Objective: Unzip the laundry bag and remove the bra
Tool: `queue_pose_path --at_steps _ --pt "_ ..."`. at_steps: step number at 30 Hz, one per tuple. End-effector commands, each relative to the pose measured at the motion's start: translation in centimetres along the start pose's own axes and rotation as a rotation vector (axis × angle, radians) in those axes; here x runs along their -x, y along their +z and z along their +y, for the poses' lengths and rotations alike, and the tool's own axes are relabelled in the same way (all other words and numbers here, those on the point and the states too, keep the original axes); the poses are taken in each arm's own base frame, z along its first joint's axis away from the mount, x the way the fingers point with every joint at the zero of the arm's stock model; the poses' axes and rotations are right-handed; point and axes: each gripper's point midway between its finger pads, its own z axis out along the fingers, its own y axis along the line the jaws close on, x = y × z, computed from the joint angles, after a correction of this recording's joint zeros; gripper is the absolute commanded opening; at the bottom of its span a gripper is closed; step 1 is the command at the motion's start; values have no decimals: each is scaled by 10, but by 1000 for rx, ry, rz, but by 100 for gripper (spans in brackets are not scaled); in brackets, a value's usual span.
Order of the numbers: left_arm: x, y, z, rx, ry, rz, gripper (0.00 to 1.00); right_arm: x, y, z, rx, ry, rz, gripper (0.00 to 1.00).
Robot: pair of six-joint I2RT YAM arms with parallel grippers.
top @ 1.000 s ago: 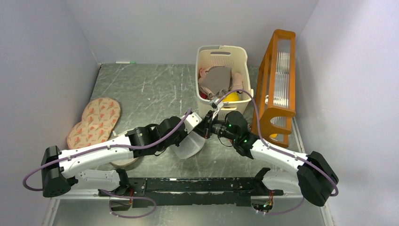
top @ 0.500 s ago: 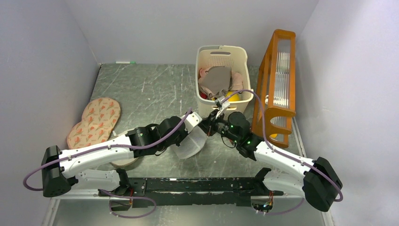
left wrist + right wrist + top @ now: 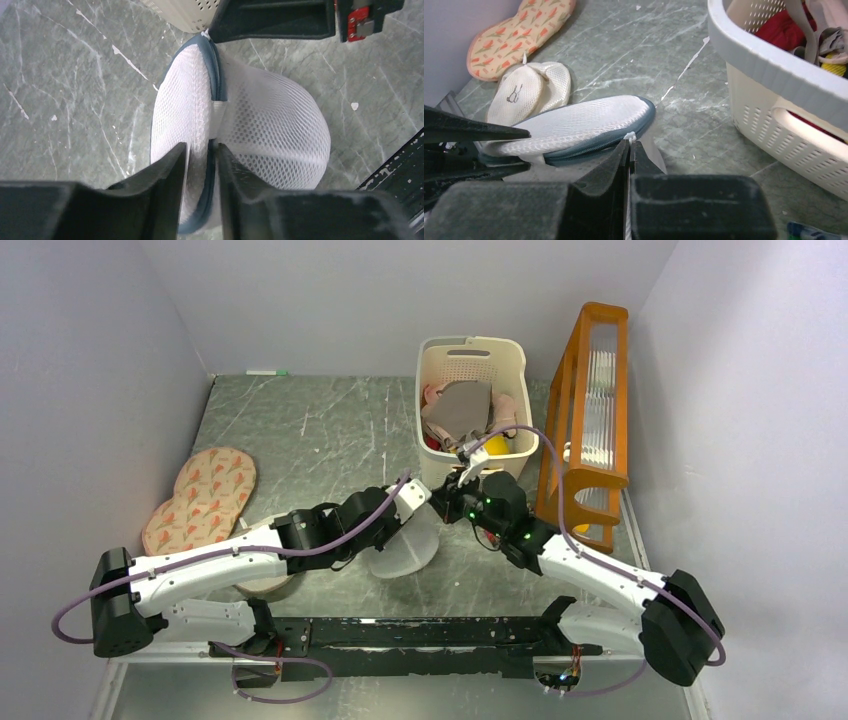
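Observation:
The laundry bag (image 3: 405, 552) is a round white mesh pouch with a dark blue zip rim, held up between my two arms. In the left wrist view the laundry bag (image 3: 270, 125) bulges beyond my left gripper (image 3: 200, 147), which is open, its fingers loosely either side of the rim. My right gripper (image 3: 629, 142) is shut on the small white zip pull at the bag's (image 3: 574, 122) near edge. From above, the left gripper (image 3: 400, 530) and the right gripper (image 3: 445, 505) meet over the bag. The bra is hidden.
A cream slatted basket (image 3: 470, 350) of clothes stands just behind the grippers, close to my right gripper's side (image 3: 764, 55). An orange wooden rack (image 3: 590, 390) leans at the right. Pink patterned pads (image 3: 205, 495) and cream round pads (image 3: 531, 90) lie to the left.
The bag is still held up between my grippers. My left jaws have widened around its rim. My right gripper closed fully on the zip pull and shifted slightly back.

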Motion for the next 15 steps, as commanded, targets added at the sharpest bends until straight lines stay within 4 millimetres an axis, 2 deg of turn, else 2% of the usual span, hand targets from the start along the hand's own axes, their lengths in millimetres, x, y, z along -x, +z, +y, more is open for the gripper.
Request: queue_pose_path --at_steps 1,6,9,12,15 --pt "13 -4 0 -6 -42 -39 46 17 -8 9 66 -69 -49 0" --pt "35 -13 -20 -111 -229 -105 69 17 -14 31 189 -89 -38 0" --pt "39 -16 -24 -106 -416 -97 76 16 -21 39 229 -90 -29 0" --pt "32 -14 -18 -26 -562 -34 79 14 -28 42 253 -92 -34 0" --pt "25 -9 -15 37 -596 37 76 13 -34 45 274 -96 -39 0"
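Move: My right fingers are already shut on the zip pull of the laundry bag; from my left hand that pull is about 6 cm ahead and 7 cm right, nearly level. My left fingers straddle the bag's edge, with the bag's middle some 4 cm right, 2 cm back and 7 cm below. From my right hand, the basket's middle stands roughly 16 cm ahead and 9 cm right, slightly lower. I let the bag's edge go with my left hand: its fingers spread from about a third to three quarters open while it backs off some 3 cm back, right and up, rolling its left side down. My right hand keeps the zip pull pinched and draws it back and up, about 4 cm in all, turning slightly counter-clockwise. ##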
